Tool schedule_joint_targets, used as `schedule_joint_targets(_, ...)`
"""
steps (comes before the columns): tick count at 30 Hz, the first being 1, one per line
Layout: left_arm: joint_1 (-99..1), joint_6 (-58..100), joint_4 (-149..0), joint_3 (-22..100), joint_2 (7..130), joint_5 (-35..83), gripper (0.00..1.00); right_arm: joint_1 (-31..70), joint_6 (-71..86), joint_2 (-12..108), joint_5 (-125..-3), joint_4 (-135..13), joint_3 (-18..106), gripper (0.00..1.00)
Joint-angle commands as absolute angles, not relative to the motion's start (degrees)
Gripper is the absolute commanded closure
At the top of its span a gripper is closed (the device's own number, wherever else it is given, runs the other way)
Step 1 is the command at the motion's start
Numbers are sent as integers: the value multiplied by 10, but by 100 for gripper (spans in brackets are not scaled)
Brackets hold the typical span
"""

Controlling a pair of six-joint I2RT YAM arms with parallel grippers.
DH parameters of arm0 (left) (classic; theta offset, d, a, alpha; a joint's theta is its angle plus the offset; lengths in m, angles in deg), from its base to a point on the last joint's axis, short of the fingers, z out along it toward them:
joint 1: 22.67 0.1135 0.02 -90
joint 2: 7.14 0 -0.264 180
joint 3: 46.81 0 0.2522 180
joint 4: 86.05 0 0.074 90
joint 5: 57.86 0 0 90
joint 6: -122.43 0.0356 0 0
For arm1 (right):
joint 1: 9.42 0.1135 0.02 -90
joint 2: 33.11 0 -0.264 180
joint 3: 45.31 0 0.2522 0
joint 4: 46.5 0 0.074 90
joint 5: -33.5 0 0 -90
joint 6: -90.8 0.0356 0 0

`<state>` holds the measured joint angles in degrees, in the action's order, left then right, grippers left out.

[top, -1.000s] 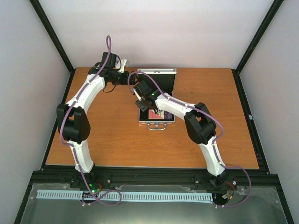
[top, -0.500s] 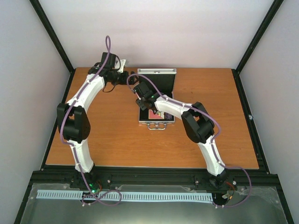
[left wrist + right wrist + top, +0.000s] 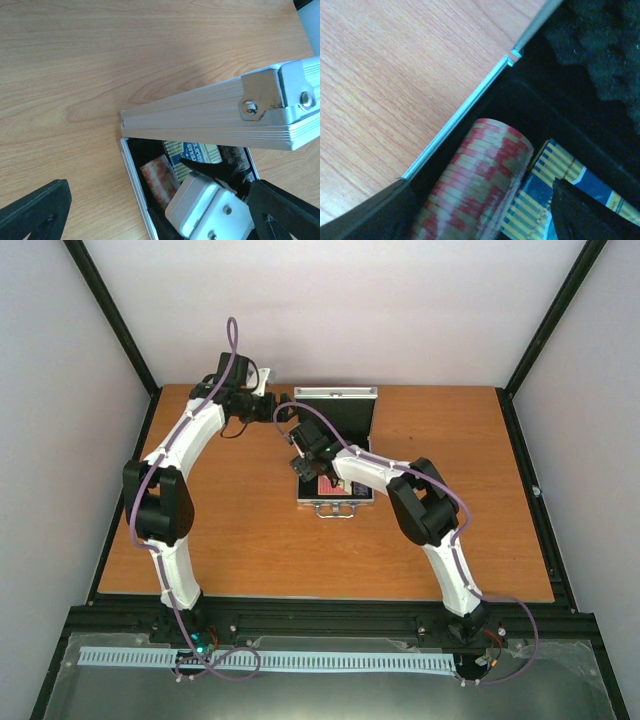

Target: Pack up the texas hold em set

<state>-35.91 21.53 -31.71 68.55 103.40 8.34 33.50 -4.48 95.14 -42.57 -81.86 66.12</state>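
Note:
The silver case (image 3: 335,502) lies open mid-table with its lid (image 3: 337,394) upright. My right gripper (image 3: 305,464) reaches into the case's left side. In the right wrist view its fingers (image 3: 590,210) stand open on either side of a red-and-white chip stack (image 3: 480,185), which lies on its side in the black lining beside a blue-and-yellow card deck (image 3: 555,170). My left gripper (image 3: 266,404) hovers by the lid's left end, wide open with nothing held. Its view looks down on the lid (image 3: 215,117), the chip stack (image 3: 159,181) and the deck (image 3: 195,152).
The case's aluminium rim (image 3: 460,120) runs just left of the chip stack, with bare wooden table (image 3: 395,75) beyond it. Black foam (image 3: 605,50) lines the lid. The right arm's wrist housing (image 3: 205,210) fills the space over the case in the left wrist view.
The right gripper's jaws have widened around the chip stack, and the right wrist has shifted slightly left over the case. The left arm has not moved.

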Motion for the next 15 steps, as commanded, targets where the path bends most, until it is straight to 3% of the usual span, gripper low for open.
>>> schedule_joint_targets(1,-360,225,-293,693,1028,74,0,322,-16,944,-475,-872,664,19)
schedule_joint_targets(10,-360,224,-290,706,1028,70,0,322,7,884,-496,-920,668,7)
schedule_joint_targets(11,-360,223,-290,707,1029,70,0,322,9,874,-495,-926,668,2)
schedule_joint_targets(15,-360,222,-292,708,1030,66,0,322,14,837,-493,-956,662,0)
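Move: The chip tube just placed in the left side of the case lies practically at the right fingertips, about 1 cm ahead, 1 cm left and 1 cm below. From that hand, the blue card box is roughly 4 cm ahead and 6 cm right, the pink card box some 4 cm back and 5 cm right, both about 2 cm below. From the left hand, the tube is about 3 cm back, 5 cm right and 16 cm down. Backing away from the chip tube, the right hand draws about 3 cm towards the case's front edge, easing a little over 1 cm to its right and lifting about as much only near the end. Its already part-open fingers spread fully and come clear of the tube, tipping some 10 degrees steeper downward. ##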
